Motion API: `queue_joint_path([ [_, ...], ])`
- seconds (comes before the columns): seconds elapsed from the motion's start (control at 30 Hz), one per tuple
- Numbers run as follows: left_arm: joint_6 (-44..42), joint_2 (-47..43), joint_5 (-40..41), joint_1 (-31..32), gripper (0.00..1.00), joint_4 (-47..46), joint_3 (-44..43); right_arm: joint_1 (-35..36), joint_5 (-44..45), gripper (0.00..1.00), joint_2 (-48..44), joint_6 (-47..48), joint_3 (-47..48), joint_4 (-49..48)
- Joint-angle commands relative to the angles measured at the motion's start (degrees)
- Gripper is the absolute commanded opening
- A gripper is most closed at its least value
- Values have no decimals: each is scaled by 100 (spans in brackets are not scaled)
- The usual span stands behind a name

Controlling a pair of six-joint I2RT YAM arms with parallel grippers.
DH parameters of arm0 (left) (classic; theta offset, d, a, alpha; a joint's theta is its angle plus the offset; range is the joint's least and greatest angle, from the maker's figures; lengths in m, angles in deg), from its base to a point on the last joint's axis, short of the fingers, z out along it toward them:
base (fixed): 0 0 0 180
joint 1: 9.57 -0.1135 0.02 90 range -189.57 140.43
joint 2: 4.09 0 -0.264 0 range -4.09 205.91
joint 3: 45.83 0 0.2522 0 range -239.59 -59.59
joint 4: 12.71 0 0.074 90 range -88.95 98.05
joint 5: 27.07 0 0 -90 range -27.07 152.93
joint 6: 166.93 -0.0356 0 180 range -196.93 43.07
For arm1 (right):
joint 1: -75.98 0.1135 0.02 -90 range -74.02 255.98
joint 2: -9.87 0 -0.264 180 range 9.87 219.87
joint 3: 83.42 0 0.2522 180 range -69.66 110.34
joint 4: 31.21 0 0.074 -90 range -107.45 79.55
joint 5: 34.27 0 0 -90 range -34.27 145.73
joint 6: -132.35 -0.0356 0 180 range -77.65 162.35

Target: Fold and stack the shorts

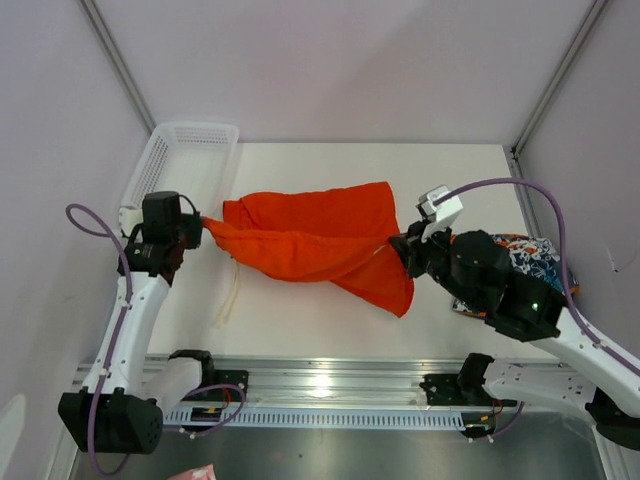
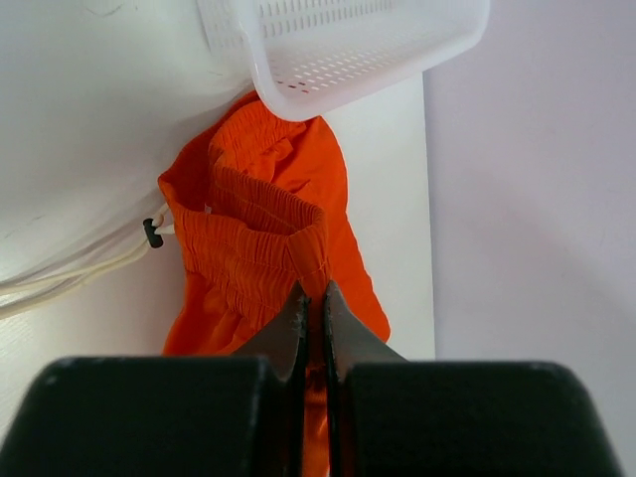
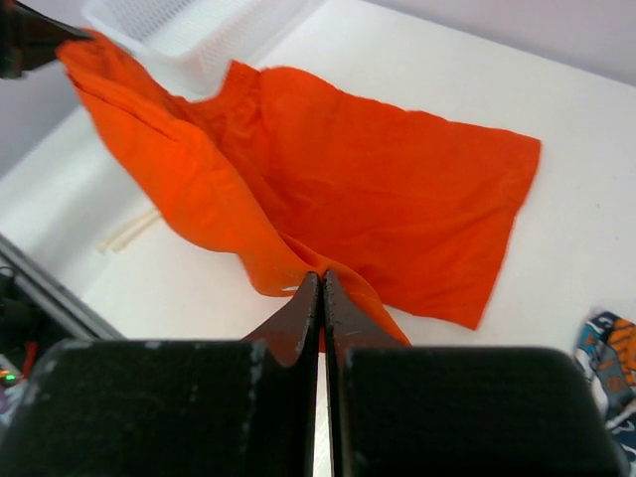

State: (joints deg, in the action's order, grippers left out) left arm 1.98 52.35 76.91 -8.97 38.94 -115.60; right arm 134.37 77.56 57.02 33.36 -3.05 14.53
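The plain orange shorts (image 1: 310, 238) hang stretched between my two grippers over the middle of the table. My left gripper (image 1: 203, 228) is shut on the elastic waistband (image 2: 253, 243) at the left end. My right gripper (image 1: 397, 246) is shut on a fold of the leg cloth (image 3: 298, 199) at the right end. A loose leg lies spread on the table, mostly behind the held cloth (image 1: 385, 285). A white drawstring (image 1: 230, 295) trails onto the table below the waistband. The printed shorts (image 1: 535, 258) lie at the right edge, mostly hidden under my right arm, with one corner (image 3: 608, 353) showing in the right wrist view.
A white mesh basket (image 1: 185, 160) stands at the back left corner, just behind my left gripper, its rim (image 2: 328, 94) close above the waistband. Grey walls close in the table on three sides. A metal rail (image 1: 330, 385) runs along the front.
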Motion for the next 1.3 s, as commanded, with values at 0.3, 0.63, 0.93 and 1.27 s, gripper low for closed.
queue_joint_path([
  [0.3, -140, 1219, 333, -42, 0, 69, -700, -1900, -1337, 0, 1488, 609, 651, -843],
  [0.63, 159, 1887, 211, -473, 0, -133, -1008, -3220, -3034, 0, 3263, 583, 1416, -1695],
  [0.93, 203, 2818, -53, -614, 0, -282, -1500, -3738, -3387, 0, 4565, 346, 2049, -1977],
  [1.27, 107, 3908, -237, -614, 0, -150, -2502, -4151, -3562, 0, 5558, 214, 2594, -2161],
])
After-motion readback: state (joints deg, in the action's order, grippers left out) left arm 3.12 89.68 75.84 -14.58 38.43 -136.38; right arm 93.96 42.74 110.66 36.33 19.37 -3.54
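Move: Each closed gripper holds a corner of the orange shorts, carried towards their far edge, which lies on the table. From the left hand, the far left corner is about 19 cm ahead and 22 below; the basket's middle is 27 ahead, 12 left; the drawcord is 8 back, 4 right. From the right hand, the far right corner is roughly 38 cm ahead, 3 right and 35 below; the patterned shorts are 8 ahead, 34 right. Still pinching the orange shorts' raised edge at its two ends, both hands carry it forward and down over the part that lies on the table. The right sweeps nearly 30 cm forward while sinking about 11; the left goes some 12 cm forward, 7 down and a little left, up beside the basket. Both wrists tip about 15 degrees further down, grips unchanged. ##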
